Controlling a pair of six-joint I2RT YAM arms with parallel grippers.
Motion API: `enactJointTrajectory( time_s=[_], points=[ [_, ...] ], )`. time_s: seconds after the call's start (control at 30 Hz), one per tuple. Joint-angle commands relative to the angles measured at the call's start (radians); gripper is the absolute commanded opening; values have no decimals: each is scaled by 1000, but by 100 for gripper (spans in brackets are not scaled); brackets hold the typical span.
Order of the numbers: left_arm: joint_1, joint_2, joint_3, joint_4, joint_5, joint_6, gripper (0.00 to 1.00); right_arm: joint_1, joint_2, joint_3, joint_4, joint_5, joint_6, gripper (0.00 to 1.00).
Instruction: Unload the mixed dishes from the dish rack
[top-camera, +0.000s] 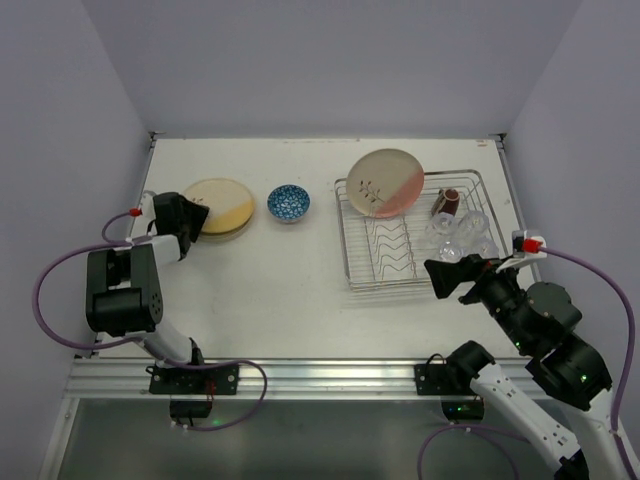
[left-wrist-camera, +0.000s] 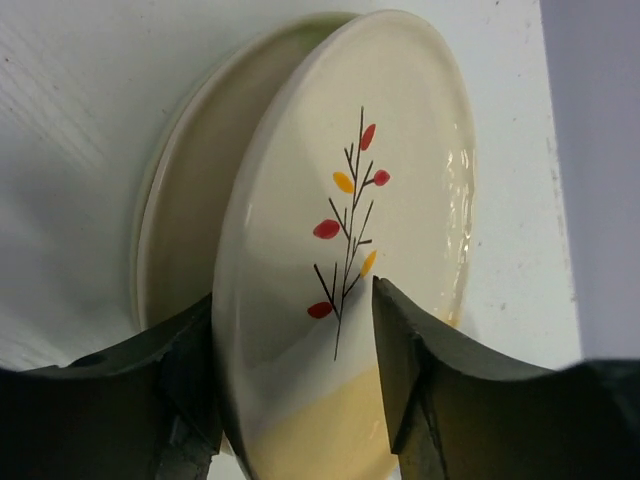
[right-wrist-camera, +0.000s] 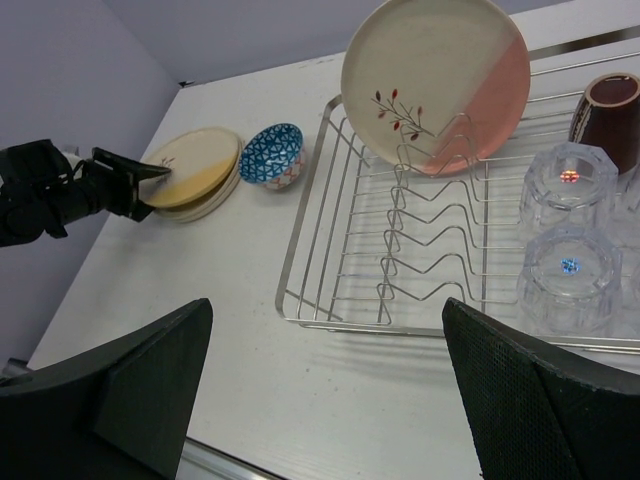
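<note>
The dish rack (top-camera: 345, 240) stands right of centre. A cream and pink plate (top-camera: 385, 182) leans at its far left, a dark brown mug (top-camera: 446, 203) lies at its far right, and clear tumblers (top-camera: 460, 235) stand in front of the mug. On the table to the left lie stacked cream plates (top-camera: 220, 205) and a blue-patterned bowl (top-camera: 288, 203). My left gripper (top-camera: 200, 222) (left-wrist-camera: 293, 300) is open, its jaws straddling the near rim of the top sprig plate (left-wrist-camera: 400, 150), which rests on the lower plate (left-wrist-camera: 190, 200). My right gripper (top-camera: 437, 277) (right-wrist-camera: 325, 310) hangs wide open and empty in front of the rack (right-wrist-camera: 300, 240).
In the right wrist view the mug (right-wrist-camera: 605, 110) and two tumblers (right-wrist-camera: 565, 185) fill the rack's right side, and zigzag dividers stand bare in its middle. The table's left edge runs just left of the plate stack (right-wrist-camera: 200, 165). The bowl (right-wrist-camera: 272, 155) sits between stack and rack.
</note>
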Motion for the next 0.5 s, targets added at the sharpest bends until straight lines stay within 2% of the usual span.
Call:
enactJointTrajectory(
  time_s=[0.0, 0.23, 0.3, 0.47],
  points=[
    [-41, -23, 55, -180, -121, 109, 61, -2, 10, -10, 50, -37, 7, 99],
    [-51, -20, 109, -291, -181, 129, 83, -2, 7, -12, 54, -46, 15, 99],
    [-52, -16, 121, -297, -183, 139, 85, -2, 7, -10, 54, -46, 15, 99],
    [-71, 15, 219, -449, -230, 160, 100, -2, 4, -15, 56, -48, 18, 99]
  ],
)
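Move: The yellow-edged plate stands tilted with its rim between the left fingers, its middle about 4 cm ahead of the hand and 5 cm to its right, nearly level with it. The plate stack it is meant for lies right under it, some 3 cm lower than the fingers. The blue bowl is about 21 cm to the hand's right and 4 cm ahead. From the idle right hand the yellow-edged plate is roughly 30 cm ahead, 48 cm left and 27 cm below. Almost in place, the left hand opens its half-open fingers nearly all the way around the plate's near-left rim, letting the plate down onto the stack. Meanwhile the wrist tips some 10 degrees further down and rolls about as much, its left side rising; the hand itself shifts by barely half a centimetre. ##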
